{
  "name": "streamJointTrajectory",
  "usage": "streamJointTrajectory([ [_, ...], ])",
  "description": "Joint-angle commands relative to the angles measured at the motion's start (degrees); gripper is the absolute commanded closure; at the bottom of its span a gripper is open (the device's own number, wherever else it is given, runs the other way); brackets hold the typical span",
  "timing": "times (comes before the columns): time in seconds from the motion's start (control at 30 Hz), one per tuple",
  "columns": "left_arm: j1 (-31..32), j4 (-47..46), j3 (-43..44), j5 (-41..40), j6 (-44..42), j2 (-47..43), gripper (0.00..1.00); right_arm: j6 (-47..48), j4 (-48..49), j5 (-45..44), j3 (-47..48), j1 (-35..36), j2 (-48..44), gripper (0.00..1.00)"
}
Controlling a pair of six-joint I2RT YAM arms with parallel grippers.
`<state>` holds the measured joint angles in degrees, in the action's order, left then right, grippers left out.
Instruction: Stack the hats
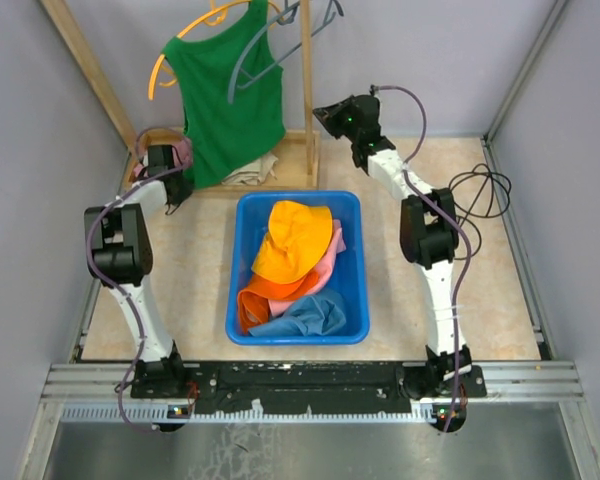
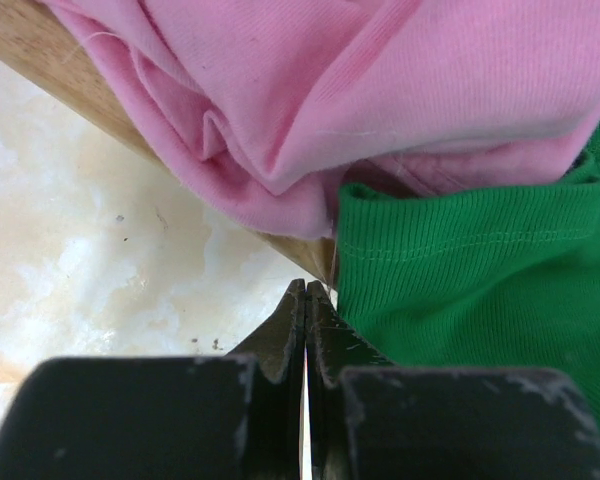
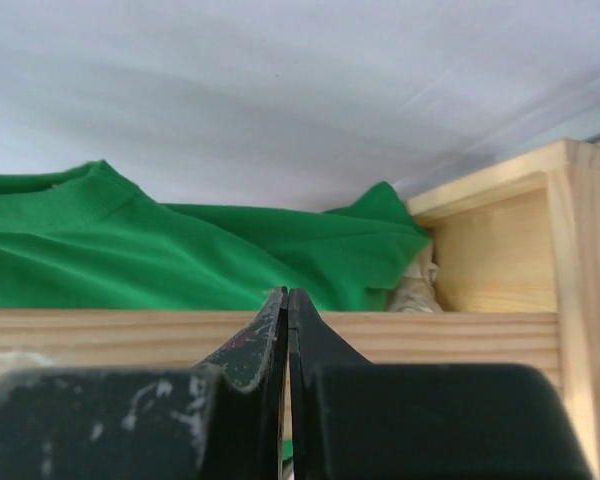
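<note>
Several hats lie heaped in a blue bin (image 1: 358,285) at the table's middle. A yellow-orange hat (image 1: 292,240) is on top, over a pink hat (image 1: 331,258) and a bright orange hat (image 1: 263,298). A light blue hat (image 1: 305,318) sits at the front. My left gripper (image 1: 175,190) (image 2: 306,290) is shut and empty, low at the wooden rack's left corner, far left of the bin. My right gripper (image 1: 322,113) (image 3: 288,295) is shut and empty too, beside the rack's right post, behind the bin.
A green tank top (image 1: 225,90) (image 2: 480,290) (image 3: 180,250) hangs from the wooden rack (image 1: 306,90) at the back. A pink cloth (image 1: 182,150) (image 2: 380,90) drapes over the rack's base. A beige cloth (image 1: 250,175) (image 3: 417,290) lies inside it. Cables (image 1: 480,185) trail at right.
</note>
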<state>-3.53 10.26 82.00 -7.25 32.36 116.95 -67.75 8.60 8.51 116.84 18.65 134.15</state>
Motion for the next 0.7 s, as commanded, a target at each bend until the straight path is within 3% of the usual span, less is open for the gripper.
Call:
streamJointTrajectory([
  [0.0,-0.03,1.94,4.10,-0.69,0.07,2.47,1.00,-4.68,5.16,0.31,8.09,2.95,2.71,1.00],
  [0.67,-2.25,1.87,8.32,0.75,0.68,6.70,1.00,-12.01,1.20,-0.29,24.49,9.57,15.40,1.00],
])
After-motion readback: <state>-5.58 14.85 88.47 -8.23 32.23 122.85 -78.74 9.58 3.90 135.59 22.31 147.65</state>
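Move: The rack's right wooden post stands right by the right fingertips at their own height, some 2 cm to the left and about 1 cm ahead. From that hand the green shirt hangs roughly 19 cm left and 2 cm ahead; the blue bin is about 34 cm back, 9 cm left and 18 cm below. The left hand has the tray's front rim about 2 cm ahead, 1 cm right and 1 cm below; the pink cloth lies 7 cm straight ahead, level in height. Leftward and somewhat forward, about 5 cm left in all, the right hand works against the rack's right post, forward first and then mostly left, rolling its left side up some 10 degrees, fingers shut. The left hand, also shut, sinks about 2 cm by the tray's front rim, then goes 2 cm left beside it. ##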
